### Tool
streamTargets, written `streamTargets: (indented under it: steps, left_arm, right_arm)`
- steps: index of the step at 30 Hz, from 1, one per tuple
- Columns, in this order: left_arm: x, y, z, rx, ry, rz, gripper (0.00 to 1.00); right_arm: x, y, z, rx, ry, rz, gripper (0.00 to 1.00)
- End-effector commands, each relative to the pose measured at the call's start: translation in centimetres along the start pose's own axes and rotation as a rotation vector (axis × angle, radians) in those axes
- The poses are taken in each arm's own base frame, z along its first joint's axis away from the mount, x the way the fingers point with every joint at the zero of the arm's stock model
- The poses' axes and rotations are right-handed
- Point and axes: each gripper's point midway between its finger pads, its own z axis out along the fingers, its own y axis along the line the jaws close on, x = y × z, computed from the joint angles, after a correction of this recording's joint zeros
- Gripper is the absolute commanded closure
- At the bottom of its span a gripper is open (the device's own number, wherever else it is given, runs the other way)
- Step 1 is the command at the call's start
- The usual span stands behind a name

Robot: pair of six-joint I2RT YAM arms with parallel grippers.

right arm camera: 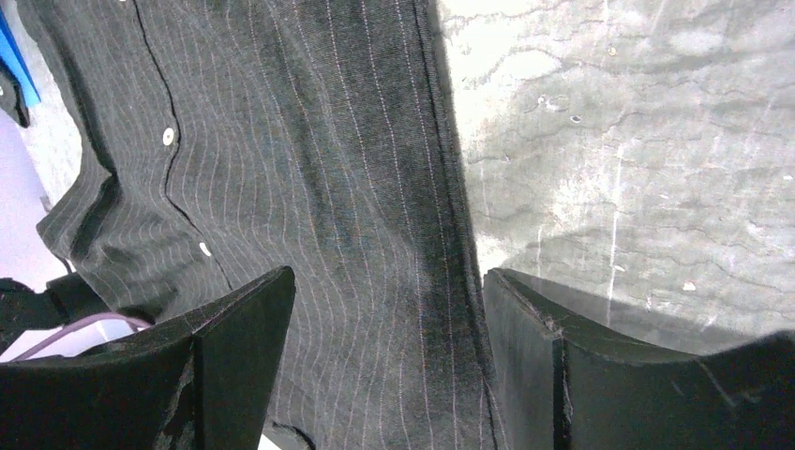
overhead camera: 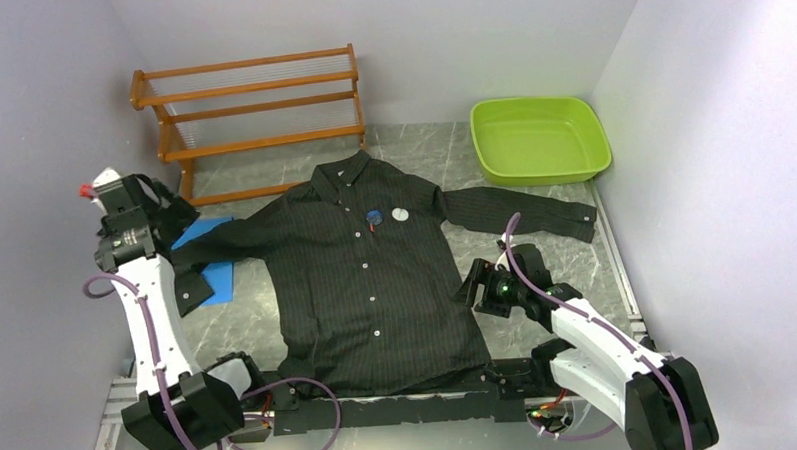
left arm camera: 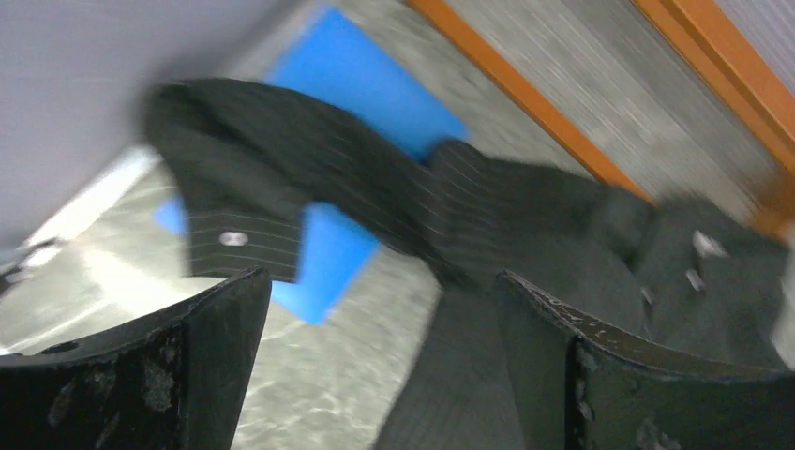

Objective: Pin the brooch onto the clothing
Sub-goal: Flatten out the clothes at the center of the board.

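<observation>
The clothing (overhead camera: 377, 286), a black pinstriped shirt with white buttons, lies spread flat on the table with its collar at the far side. On its chest sits the brooch (overhead camera: 373, 218), small and blue with a red spot, beside a white round badge (overhead camera: 401, 214). My left gripper (overhead camera: 174, 221) hangs open and empty, raised over the left sleeve (left arm camera: 281, 187), whose buttoned cuff (left arm camera: 234, 239) rests on a blue mat (left arm camera: 366, 89). My right gripper (overhead camera: 473, 280) is open and empty just above the shirt's right side seam (right arm camera: 436, 187), one finger (right arm camera: 234, 347) over cloth, the other over table.
A wooden shoe rack (overhead camera: 255, 100) stands at the back left. A lime green tub (overhead camera: 539, 137) sits at the back right. Grey walls close in both sides. The marbled tabletop (right arm camera: 609, 141) shows right of the shirt. The left wrist view is blurred.
</observation>
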Motion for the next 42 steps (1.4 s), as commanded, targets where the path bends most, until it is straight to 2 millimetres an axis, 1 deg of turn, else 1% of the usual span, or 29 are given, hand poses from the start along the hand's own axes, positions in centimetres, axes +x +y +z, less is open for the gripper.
streamTargets:
  steps: [1,2,3,4,5,7,8,10,12,13,15,16,18,19,20,22,24,27,29,30,31,33,35,39,41,42]
  left_arm:
    - [3.3,-9.9,-0.9,0.506,0.078,0.098,0.06]
    - [4.3,-11.3,-0.9,0.538,0.094,0.124,0.06]
    - [5.9,-13.4,-1.1,0.579,0.12,0.174,0.07]
    - [6.8,-14.3,-0.6,0.577,0.133,0.195,0.07]
    - [8.4,-16.2,-0.9,0.611,0.157,0.242,0.07]
    - [11.1,-19.1,-0.4,0.634,0.2,0.309,0.08]
    - [12.0,-20.5,-0.3,0.642,0.209,0.338,0.09]
    - [14.1,-23.0,0.4,0.649,0.227,0.394,0.12]
    - [16.1,-25.6,1.0,0.662,0.239,0.443,0.16]
    - [17.2,-26.6,1.9,0.644,0.235,0.466,0.18]
    - [18.2,-28.9,2.1,0.66,0.219,0.496,0.21]
    - [19.3,-29.8,3.0,0.652,0.225,0.516,0.23]
    - [20.6,-31.6,4.0,0.645,0.218,0.545,0.27]
    - [21.2,-32.2,4.8,0.632,0.217,0.554,0.3]
    - [21.7,-32.7,5.7,0.615,0.22,0.56,0.33]
    - [22.3,-33.2,7.3,0.575,0.224,0.573,0.36]
    - [22.5,-33.9,8.5,0.552,0.208,0.585,0.41]
    - [23.0,-34.3,10.3,0.514,0.197,0.613,0.49]
    - [23.5,-34.3,11.3,0.493,0.199,0.628,0.54]
    - [23.8,-34.3,11.8,0.487,0.197,0.634,0.58]
    - [24.1,-34.5,12.2,0.485,0.194,0.642,0.6]
    - [24.4,-34.4,12.9,0.466,0.195,0.649,0.63]
    - [24.6,-34.4,13.6,0.448,0.192,0.656,0.71]
    - [25.1,-35.1,14.8,0.446,0.174,0.675,0.85]
    - [25.3,-35.5,15.5,0.429,0.176,0.688,0.95]
    - [25.3,-35.7,15.8,0.424,0.173,0.693,0.97]
  right_arm:
    - [-0.2,-0.7,-0.3,0.046,-0.022,0.033,0.23]
    - [0.1,-0.9,-0.3,0.053,-0.02,0.045,0.23]
    - [0.2,-1.1,-0.4,0.059,-0.02,0.057,0.23]
    - [0.3,-1.2,-0.4,0.065,-0.022,0.071,0.23]
    - [0.4,-1.3,-0.4,0.071,-0.027,0.086,0.24]
    - [0.6,-1.7,-0.4,0.077,-0.035,0.114,0.28]
    - [0.9,-2.0,-0.3,0.083,-0.039,0.13,0.29]
    - [1.3,-2.5,-0.1,0.093,-0.041,0.154,0.31]
    - [1.7,-3.1,0.2,0.102,-0.039,0.174,0.36]
    - [1.9,-3.4,0.3,0.114,-0.039,0.187,0.37]
    - [2.3,-4.0,0.5,0.13,-0.036,0.2,0.39]
    - [2.3,-4.2,0.6,0.137,-0.038,0.201,0.43]
    - [2.5,-4.6,0.9,0.148,-0.037,0.213,0.47]
    - [2.5,-4.9,1.0,0.161,-0.039,0.219,0.49]
    - [2.6,-5.1,1.1,0.17,-0.039,0.223,0.53]
    - [2.8,-5.8,1.2,0.199,-0.043,0.24,0.55]
    - [2.8,-6.0,1.2,0.205,-0.047,0.245,0.57]
    - [2.7,-6.2,1.1,0.219,-0.061,0.257,0.68]
    - [2.7,-6.4,1.0,0.232,-0.065,0.262,0.71]
    - [2.6,-6.3,0.9,0.233,-0.065,0.261,0.76]
    - [2.7,-6.3,0.8,0.237,-0.062,0.263,0.79]
    - [2.7,-6.3,0.6,0.244,-0.058,0.267,0.8]
    - [2.5,-6.1,0.3,0.253,-0.061,0.266,0.82]
    - [1.8,-5.7,-0.5,0.256,-0.082,0.255,0.82]
    - [1.3,-5.3,-0.9,0.254,-0.098,0.244,0.82]
    - [1.0,-5.1,-1.1,0.254,-0.105,0.238,0.82]
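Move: The left side of the collar lies about 27 cm ahead of the left hand, 30 cm to its right and 20 cm below. Down at shirt level, the blue badge is some 16 cm ahead and 41 cm right, the white badge 17 ahead and 47 right; the blue mat is 6 ahead, 3 left. The shirt's right side edge is level with the right hand, 2 cm right, 3 cm below; the lowest visible button is 8 cm back, 25 cm left. Swing the open left gripper some 30 cm right and 27 cm forward, sinking about 20 cm onto the left side of the collar, turning it clockwise nearly 50 degrees and closing the fingers to pinch the collar cloth. Meanwhile lower the right gripper 2 cm, closing it on the shirt's right side edge, and ease it about 2 cm right with a slight clockwise turn. ##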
